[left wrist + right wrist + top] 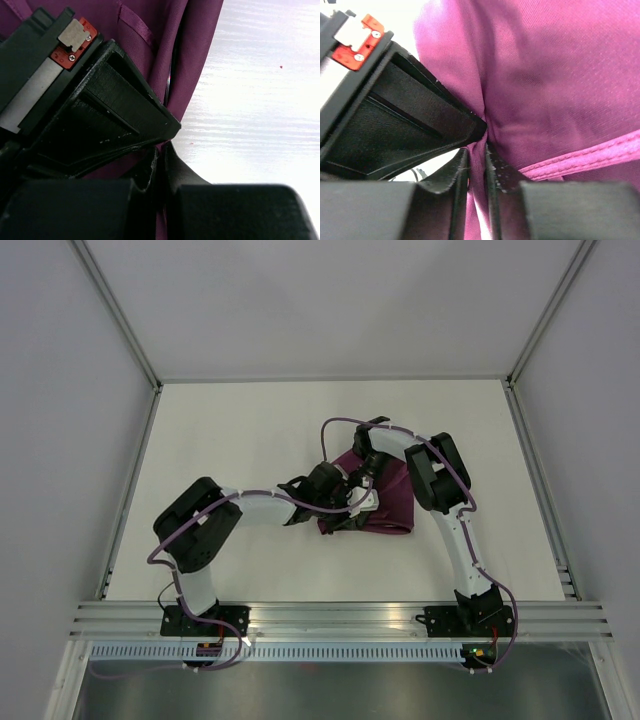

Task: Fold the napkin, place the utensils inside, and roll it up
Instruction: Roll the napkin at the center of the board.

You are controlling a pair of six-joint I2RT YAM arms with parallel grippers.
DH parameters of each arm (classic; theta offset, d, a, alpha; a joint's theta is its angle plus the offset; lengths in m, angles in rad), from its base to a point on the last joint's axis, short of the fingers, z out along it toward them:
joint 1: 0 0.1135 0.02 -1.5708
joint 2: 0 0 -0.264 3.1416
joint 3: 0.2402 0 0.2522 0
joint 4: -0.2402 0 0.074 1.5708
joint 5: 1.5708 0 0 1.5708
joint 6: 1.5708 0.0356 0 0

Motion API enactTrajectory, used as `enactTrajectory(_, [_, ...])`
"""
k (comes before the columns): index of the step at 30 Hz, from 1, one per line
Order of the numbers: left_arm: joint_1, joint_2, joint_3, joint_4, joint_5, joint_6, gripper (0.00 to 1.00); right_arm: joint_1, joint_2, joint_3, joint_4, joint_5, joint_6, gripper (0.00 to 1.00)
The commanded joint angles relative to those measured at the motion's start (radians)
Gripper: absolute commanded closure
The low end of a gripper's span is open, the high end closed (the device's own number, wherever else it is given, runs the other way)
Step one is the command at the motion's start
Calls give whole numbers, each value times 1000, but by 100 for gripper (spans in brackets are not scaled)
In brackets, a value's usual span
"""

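Note:
The plum-purple napkin (388, 506) lies bunched into a small heap at the table's middle. My left gripper (350, 502) meets its left edge, and in the left wrist view the gripper (162, 148) is shut on a fold of the napkin (150, 30). My right gripper (366, 478) reaches down onto the heap's bottom left. Seen from the right wrist, this gripper (477, 144) has its fingers close together with a ridge of the napkin (560, 75) pinched between them. The utensils are hidden.
The white table (250, 440) spreads out around the heap, with bare surface (260, 100) right of the left gripper. An aluminium rail (340, 615) runs along the near edge by the arm bases, and grey walls stand on three sides.

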Motion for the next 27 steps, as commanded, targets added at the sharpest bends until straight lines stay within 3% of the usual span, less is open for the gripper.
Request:
enactTrajectory(1, [-4,60,29,-77,62,-37,98,7,-19,5,142,34,-52,73])
enactTrajectory(6, [16,87,65,-133,123,-57,98,0,-66,25,140,11,-26,57])
enactTrajectory(10, [38,92,65,-133,163,-77,98,-13,-100,37,168,-1,20,50])
enactTrajectory(20, [85,139,100,-160,295,-146,98,-99,-192,25,257,-70,136,47])
enactTrajectory(27, [131,198,147,-195,412,-218,98,-223,-406,-117,448,-129,205,48])
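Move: The napkin's folded near edge is already between the fingertips of both hands, pinched by each almost side by side, with the left hand's grip about 2 cm to the left of the right hand and 1 cm nearer the robot. The near right corner lies some 14 cm to the right of the left hand and 2 cm back. From the right hand, the far corner lies roughly 15 cm ahead and 3 cm to its left, a little lower. The napkin's folded edge stays pinched in the left fingers, which creep only about 1 cm back while the wrist turns some 25 degrees, swinging the fingertips back towards the robot. The right fingers, already loosening, open to about half and let go of the cloth; that hand lifts slightly, then speeds away from the left grip, about 10 cm forward over the napkin and 6 cm up. ##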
